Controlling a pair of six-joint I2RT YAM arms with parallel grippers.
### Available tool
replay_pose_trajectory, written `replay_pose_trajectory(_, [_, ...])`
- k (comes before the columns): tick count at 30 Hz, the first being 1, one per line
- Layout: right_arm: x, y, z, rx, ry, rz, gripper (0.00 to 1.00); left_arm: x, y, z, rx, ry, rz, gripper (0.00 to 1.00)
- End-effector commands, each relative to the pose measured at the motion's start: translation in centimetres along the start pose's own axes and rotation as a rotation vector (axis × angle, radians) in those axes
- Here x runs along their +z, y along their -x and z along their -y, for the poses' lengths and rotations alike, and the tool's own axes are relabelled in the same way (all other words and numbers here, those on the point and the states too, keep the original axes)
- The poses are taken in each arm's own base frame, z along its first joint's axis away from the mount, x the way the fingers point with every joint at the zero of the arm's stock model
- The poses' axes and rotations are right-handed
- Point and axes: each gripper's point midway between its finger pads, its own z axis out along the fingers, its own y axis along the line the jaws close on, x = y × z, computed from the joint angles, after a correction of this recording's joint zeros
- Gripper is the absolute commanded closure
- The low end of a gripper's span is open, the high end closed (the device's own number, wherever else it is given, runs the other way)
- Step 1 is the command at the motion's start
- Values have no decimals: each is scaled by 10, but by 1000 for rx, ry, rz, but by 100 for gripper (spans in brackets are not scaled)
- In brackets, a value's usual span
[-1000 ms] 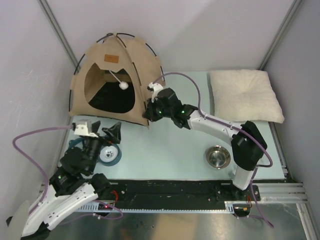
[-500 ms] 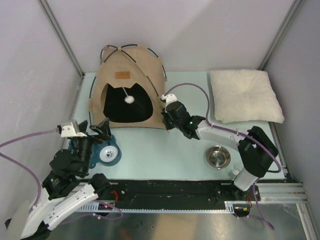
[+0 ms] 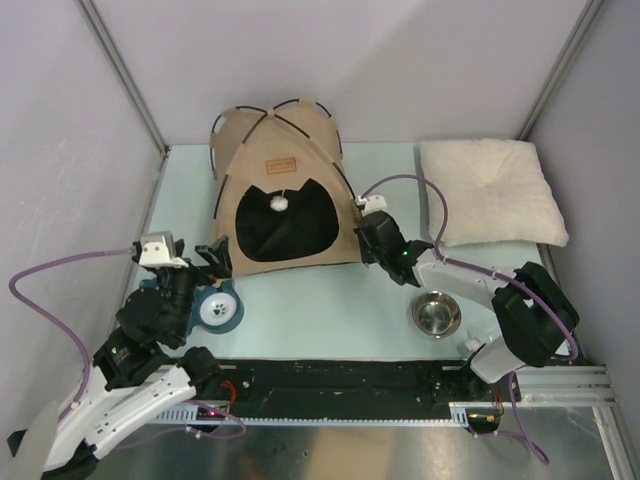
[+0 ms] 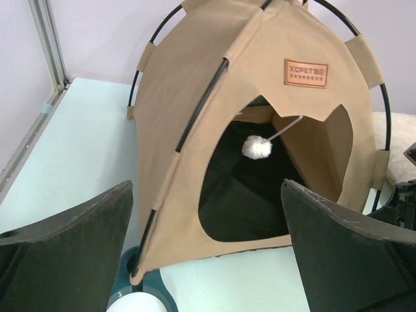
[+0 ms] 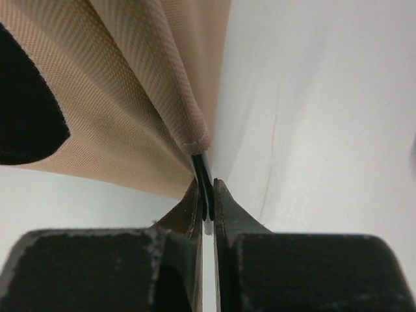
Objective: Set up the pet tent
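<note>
The pet tent (image 3: 285,200) stands upright at the back of the mat, tan with black poles, its dark doorway facing the arms. A brown label (image 3: 279,166) sits above the doorway and a white pompom (image 3: 277,203) hangs in it. My right gripper (image 3: 362,243) is at the tent's front right corner, shut on the black pole end (image 5: 203,170) that sticks out of the fabric sleeve (image 5: 188,133). My left gripper (image 3: 215,262) stands open in front of the tent's left corner, holding nothing. In the left wrist view the tent (image 4: 195,117) fills the gap between the wide fingers (image 4: 78,240).
A cream pillow (image 3: 490,190) lies at the back right. A steel bowl (image 3: 436,313) sits beside the right arm. A teal dish with a white bowl (image 3: 218,307) lies under the left gripper, and the tent's front left corner rests on it (image 4: 140,286).
The right gripper has pulled the tent's corner to the right and toward the arms. The tent has swung round and moved right, its doorway now facing front. The left gripper stays open.
</note>
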Motion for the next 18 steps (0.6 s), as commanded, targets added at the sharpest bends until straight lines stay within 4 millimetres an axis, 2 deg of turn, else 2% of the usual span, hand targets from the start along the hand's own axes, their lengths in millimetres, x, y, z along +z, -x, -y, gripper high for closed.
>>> replay_pose_trajectory(1, [-9, -23, 23, 24, -89, -56, 100, 3, 7, 3, -24, 7, 5, 0])
replay_pose_trajectory(3, [-11, -24, 22, 23, -86, -55, 93, 5, 6, 5, -19, 7, -3, 0])
replay_pose_trajectory(8, [-22, -8, 10, 8, -34, -1, 55, 7, 5, 7, -17, 7, -11, 0])
replay_pose_trajectory(10, [-28, 2, 5, 8, -2, 28, 44, 7, 6, 6, -19, 11, -9, 0])
replay_pose_trajectory(15, [-50, 27, 0, 23, 63, 91, 26, 7, 9, 4, -19, 20, -7, 0])
replay_pose_trajectory(18, [-70, 43, -4, 33, 105, 127, 21, 9, 9, 1, -5, 38, -16, 0])
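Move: The right hand still grips the black pole tip at the tent's front right corner. The spot of table where that tip is set lies about 1 cm back, 2 cm to the right and 3 cm below. From that hand the dark doorway is roughly 16 cm to the left and 7 cm ahead; the steel bowl about 14 cm right and 11 cm back; the cushion some 26 cm right and 15 cm ahead. From the left hand the same spot lies about 27 cm right, 12 cm ahead and 25 cm down. The right hand, fingers still shut on the pole tip, eases the tent's front right corner down and to the right, just under 2 cm each way, drawing back towards its base as well, to set it on the table. Its fingers then spread wide and let go of the pole, and it lifts straight up off the corner by about 5 cm, the wrist nearly steady, while the left hand stays open over the left side of the tent without closing on anything. ##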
